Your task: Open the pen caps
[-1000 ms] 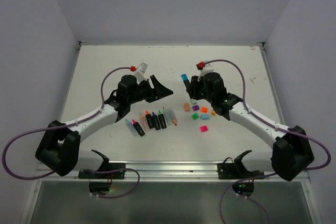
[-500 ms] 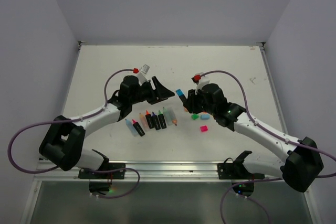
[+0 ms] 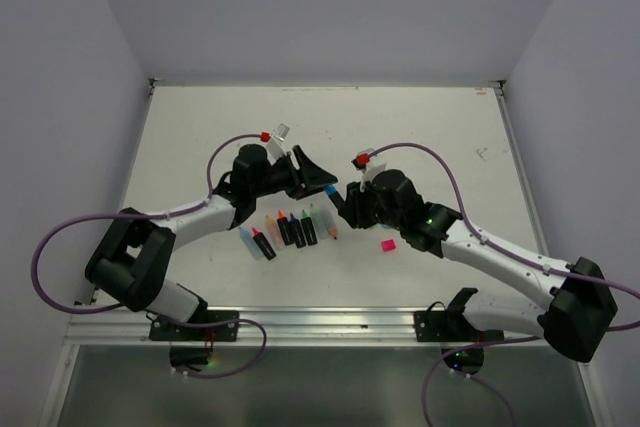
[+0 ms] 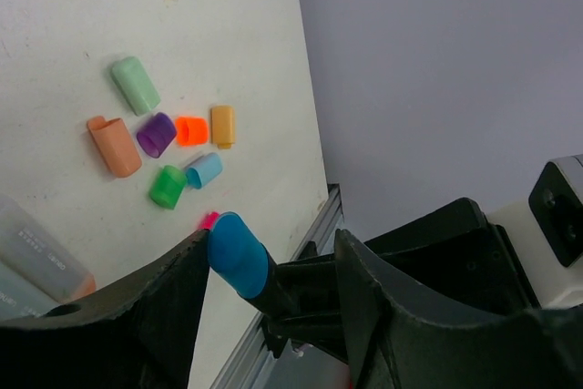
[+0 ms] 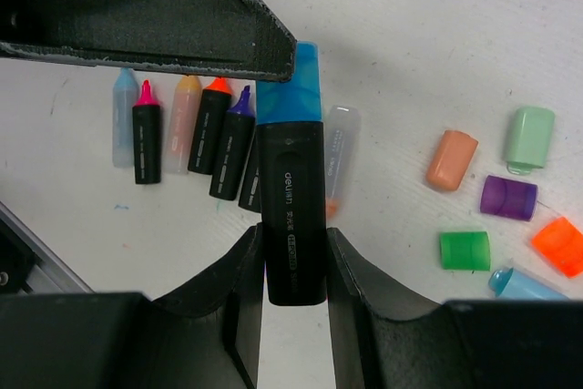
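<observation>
My right gripper (image 5: 292,236) is shut on a black pen (image 5: 291,216) with a blue pen cap (image 5: 290,88) still fitted. It holds the pen above the table's middle (image 3: 350,197). My left gripper (image 4: 271,241) stands open with its jaws on either side of the blue cap (image 4: 237,252). One finger touches the cap and the other stands apart from it. Loose pen caps lie on the table: mint (image 4: 135,85), peach (image 4: 114,145), purple (image 4: 156,134), orange (image 4: 191,130), green (image 4: 168,186), cyan (image 4: 203,170) and pink (image 3: 388,244).
A row of several uncapped pens (image 3: 290,229), black and pale-bodied, lies under the two grippers, also seen in the right wrist view (image 5: 191,134). The metal rail (image 3: 320,322) marks the near table edge. White walls enclose the table on three sides.
Both arms have come together over the middle of the table. The right one has carried the capped pen leftward between the left gripper's jaws, which have narrowed a little.
</observation>
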`<state>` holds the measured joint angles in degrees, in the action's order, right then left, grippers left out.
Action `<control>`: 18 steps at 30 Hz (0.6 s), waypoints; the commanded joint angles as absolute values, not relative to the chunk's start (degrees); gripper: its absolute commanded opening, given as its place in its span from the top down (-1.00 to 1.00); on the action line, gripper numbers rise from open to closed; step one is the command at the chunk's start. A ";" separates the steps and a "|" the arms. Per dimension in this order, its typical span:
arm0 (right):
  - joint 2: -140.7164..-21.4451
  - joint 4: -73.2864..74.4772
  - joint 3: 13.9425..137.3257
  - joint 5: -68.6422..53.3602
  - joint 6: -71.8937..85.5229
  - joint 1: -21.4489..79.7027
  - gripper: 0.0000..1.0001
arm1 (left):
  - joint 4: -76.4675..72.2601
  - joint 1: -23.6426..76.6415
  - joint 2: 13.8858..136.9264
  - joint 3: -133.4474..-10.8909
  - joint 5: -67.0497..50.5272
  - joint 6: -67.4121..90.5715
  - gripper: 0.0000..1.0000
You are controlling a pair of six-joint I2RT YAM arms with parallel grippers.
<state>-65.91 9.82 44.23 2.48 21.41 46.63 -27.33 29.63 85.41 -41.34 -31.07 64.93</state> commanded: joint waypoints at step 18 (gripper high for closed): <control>-64.25 6.33 43.51 6.15 21.45 48.43 1.00 | -37.97 29.27 87.01 -38.41 -35.33 69.26 0.36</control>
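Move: The blue cap sits on the pen held by the right hand, between the left hand's open fingertips, about 1 cm back and 1 cm below its hand point. From the right hand it is some 4 cm ahead, 4 cm left and 1 cm up. On the table roughly 14 cm below the left hand, the nearest clear pen lies about 3 cm back and 1 cm left, the salmon cap about 2 cm ahead and 6 cm right. Easing back and down by only about 0.5 cm each, the left hand settles around the blue cap while its fingers close steadily from well apart to roughly half that gap, one finger on each side of the cap. The right hand stays practically in place and keeps its grip on the black pen body, holding the capped end out between the left fingers. ##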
